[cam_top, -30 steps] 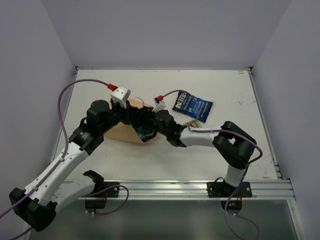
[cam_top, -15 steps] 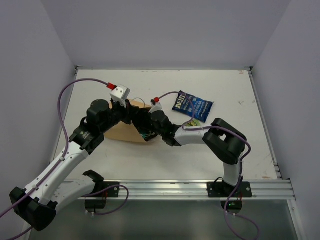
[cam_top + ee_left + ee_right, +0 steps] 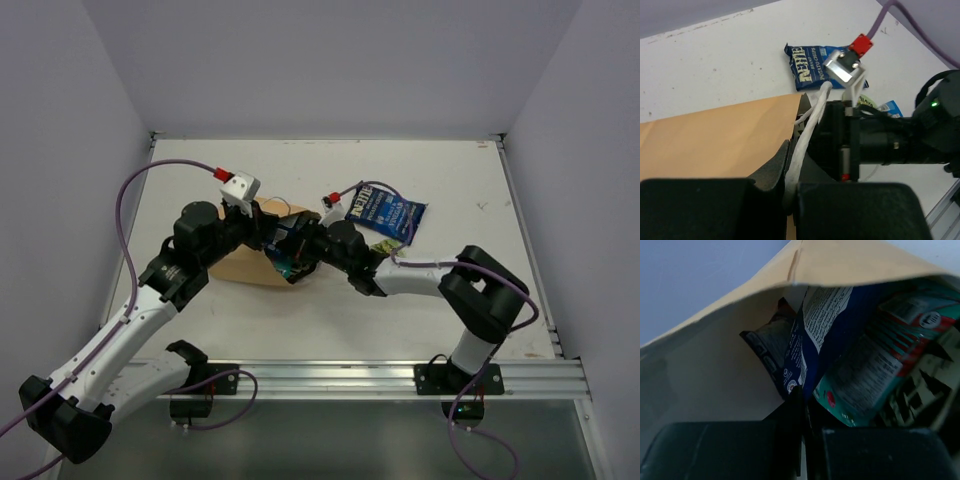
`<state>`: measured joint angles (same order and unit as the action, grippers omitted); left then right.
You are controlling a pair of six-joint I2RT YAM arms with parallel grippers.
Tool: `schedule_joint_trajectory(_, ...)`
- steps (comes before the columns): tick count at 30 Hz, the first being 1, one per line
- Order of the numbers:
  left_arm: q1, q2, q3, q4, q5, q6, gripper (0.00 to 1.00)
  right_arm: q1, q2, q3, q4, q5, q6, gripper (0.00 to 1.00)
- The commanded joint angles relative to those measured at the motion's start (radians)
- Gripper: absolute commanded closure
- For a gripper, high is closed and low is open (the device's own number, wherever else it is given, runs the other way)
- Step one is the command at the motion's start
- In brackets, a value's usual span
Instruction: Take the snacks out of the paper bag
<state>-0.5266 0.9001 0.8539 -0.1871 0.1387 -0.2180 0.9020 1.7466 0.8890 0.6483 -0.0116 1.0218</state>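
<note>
The tan paper bag (image 3: 240,266) lies on its side, mouth toward the right. My left gripper (image 3: 262,226) is shut on the bag's upper rim (image 3: 807,127), holding the mouth up. My right gripper (image 3: 802,396) sits in the mouth, shut on the lower edge of a blue-white packet (image 3: 812,335). A teal-white packet (image 3: 875,370) leans beside it, and a dark packet (image 3: 767,347) lies deeper inside. In the top view the right gripper (image 3: 300,248) has the packets (image 3: 284,256) showing at the bag's mouth. A dark blue chip bag (image 3: 385,212) lies outside on the table.
A small green-and-white packet (image 3: 394,243) lies just in front of the dark blue chip bag, close to the right forearm (image 3: 410,277). White walls close in the table on three sides. A metal rail (image 3: 400,378) runs along the near edge.
My right gripper has closed on the blue-white packet and drawn back a little to the right, so packets now show at the bag's mouth. The left gripper has kept its hold.
</note>
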Motion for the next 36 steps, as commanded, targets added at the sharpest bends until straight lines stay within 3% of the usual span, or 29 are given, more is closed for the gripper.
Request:
schedule_joint_trajectory(1,-0.001,-0.024,-0.001,0.074,-0.040,0.043,1.00,-0.063,-0.160,-0.103,0.030,-0.095,-0.032,1.00)
schedule_joint_trajectory(8,0.005,-0.021,0.002,0.055,-0.090,0.097,1.00,-0.147,-0.487,-0.220,-0.212,-0.281,-0.121,1.00)
schedule_joint_trajectory(13,0.014,-0.004,-0.003,0.041,-0.109,0.141,1.00,-0.260,-0.770,-0.207,-0.504,-0.255,-0.198,1.00)
schedule_joint_trajectory(19,0.027,-0.003,-0.003,0.044,-0.103,0.164,1.00,-0.444,-0.912,-0.058,-0.732,-0.139,-0.272,1.00)
schedule_joint_trajectory(23,0.028,-0.001,0.005,0.046,-0.071,0.163,1.00,-0.595,-0.816,0.051,-0.756,-0.129,-0.301,1.00)
schedule_joint_trajectory(31,0.028,0.000,0.001,0.032,0.002,0.152,1.00,-0.839,-0.403,0.263,-0.411,-0.277,-0.319,1.00)
schedule_joint_trajectory(36,0.028,-0.020,-0.010,0.035,0.047,0.146,1.00,-0.939,-0.220,0.251,-0.306,-0.278,-0.344,0.99)
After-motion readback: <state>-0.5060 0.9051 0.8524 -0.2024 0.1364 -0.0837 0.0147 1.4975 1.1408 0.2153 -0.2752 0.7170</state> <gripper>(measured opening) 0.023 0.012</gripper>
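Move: I'm taking the blue-and-white packet already pinched in my right hand to the empty table beyond the potato chips, about 24 cm ahead, 34 to the right and 14 below. The potato chips lie some 16 cm ahead and 27 to the right, the green snack 4 ahead and 26 right, all on the table; the paper bag's middle is about 7 cm left, 3 ahead and 6 lower. From my left hand, that spot is roughly 26 cm ahead, 38 right and 26 below. With my right fingers kept shut, I pull the packet out of the paper bag's mouth, rightward and up with a slight draw back, then swing it forward past the chips, about 34 cm right in all, cresting near 19 cm up before sinking, wrist turning some 30 degrees clockwise. My left hand keeps its pinch on the white handle, easing about 2 cm left and forward, then partly back. ##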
